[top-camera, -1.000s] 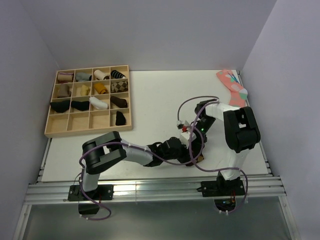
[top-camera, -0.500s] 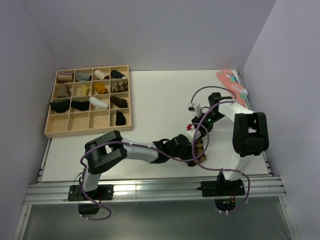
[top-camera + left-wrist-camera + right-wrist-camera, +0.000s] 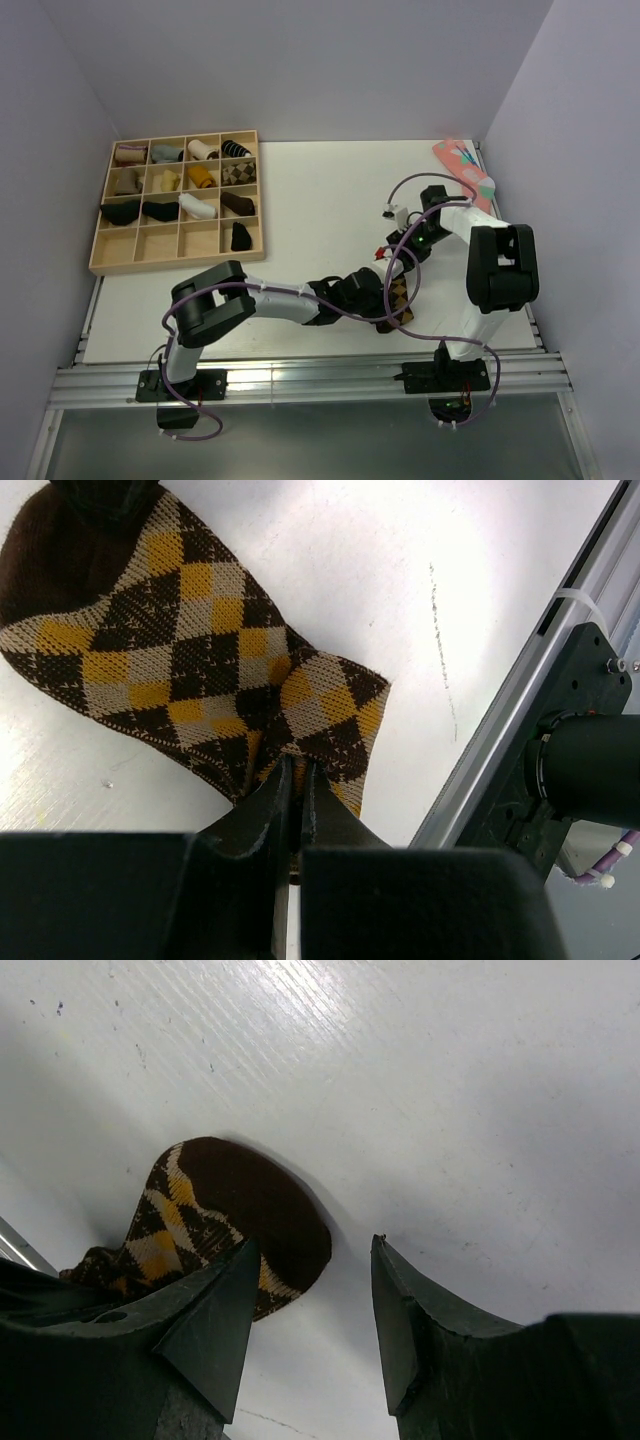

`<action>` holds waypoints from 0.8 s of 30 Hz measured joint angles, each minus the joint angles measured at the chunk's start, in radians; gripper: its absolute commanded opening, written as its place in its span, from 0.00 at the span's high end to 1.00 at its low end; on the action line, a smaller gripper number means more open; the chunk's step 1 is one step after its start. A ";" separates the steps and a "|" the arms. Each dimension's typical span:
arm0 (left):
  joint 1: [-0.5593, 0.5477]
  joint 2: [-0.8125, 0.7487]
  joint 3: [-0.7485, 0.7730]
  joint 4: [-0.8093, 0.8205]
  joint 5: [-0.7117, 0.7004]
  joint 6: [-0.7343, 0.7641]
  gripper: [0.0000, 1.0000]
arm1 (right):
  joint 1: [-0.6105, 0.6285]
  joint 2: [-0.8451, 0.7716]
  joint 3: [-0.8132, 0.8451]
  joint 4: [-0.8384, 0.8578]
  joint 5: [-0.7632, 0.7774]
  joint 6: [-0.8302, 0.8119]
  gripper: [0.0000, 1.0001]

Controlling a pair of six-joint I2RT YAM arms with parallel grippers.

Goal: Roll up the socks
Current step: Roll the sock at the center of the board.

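The socks (image 3: 190,650) are a dark brown piece with orange-tan argyle diamonds, lying flat on the white table near the front edge; they also show as a small patch (image 3: 400,296) in the top view. My left gripper (image 3: 295,772) is shut on the sock's near folded edge, pinching the fabric; the same gripper (image 3: 384,302) lies low across the table. My right gripper (image 3: 312,1245) is open and hovers just past the sock's dark brown rounded end (image 3: 255,1210), with nothing between its fingers. Seen from above, the right gripper (image 3: 394,252) is just behind the sock.
A wooden compartment tray (image 3: 175,262) with several rolled socks sits at the back left. A pink sock with teal patches (image 3: 463,175) lies at the back right corner. The table's metal rail (image 3: 530,680) runs close beside the sock, at the front edge.
The right gripper has moved off the sock, drawn back toward the rear right and opened wider. The left gripper has kept its pinch on the sock and shifted slightly right.
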 measured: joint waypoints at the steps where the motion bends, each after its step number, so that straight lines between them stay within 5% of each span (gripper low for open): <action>1: 0.000 0.001 0.007 -0.011 0.000 0.000 1.00 | 0.000 0.002 0.000 0.000 0.000 -0.003 0.45; 9: 0.024 0.007 0.053 -0.097 0.032 -0.004 1.00 | 0.033 0.034 0.000 -0.017 0.002 -0.024 0.57; 13: 0.038 0.023 0.097 -0.157 0.074 -0.004 1.00 | 0.076 0.047 0.000 -0.018 0.008 -0.023 0.73; 24: 0.100 0.085 0.192 -0.248 0.264 -0.020 1.00 | 0.099 0.132 0.089 -0.084 -0.014 0.008 0.73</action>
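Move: The dark far end of the checkered sock sits just beside my open right fingers: about 3 cm to their left, 2 cm back and 2 cm below. The near fold, still pinched by my left fingers, is some 11 cm back and 8 cm left of my right hand. From my left hand the dark end is roughly 9 cm ahead and 5 cm to the right. The pink sock lies about 19 cm ahead and 13 cm right of my right hand. I slide my right hand about 3 cm left, easing slightly down and back onto the sock's dark far end, and narrow its half-open fingers until they pinch that end. My left hand stays almost in place on the near fold, keeping its pinch while rolling some 10 degrees so its forward side dips. ##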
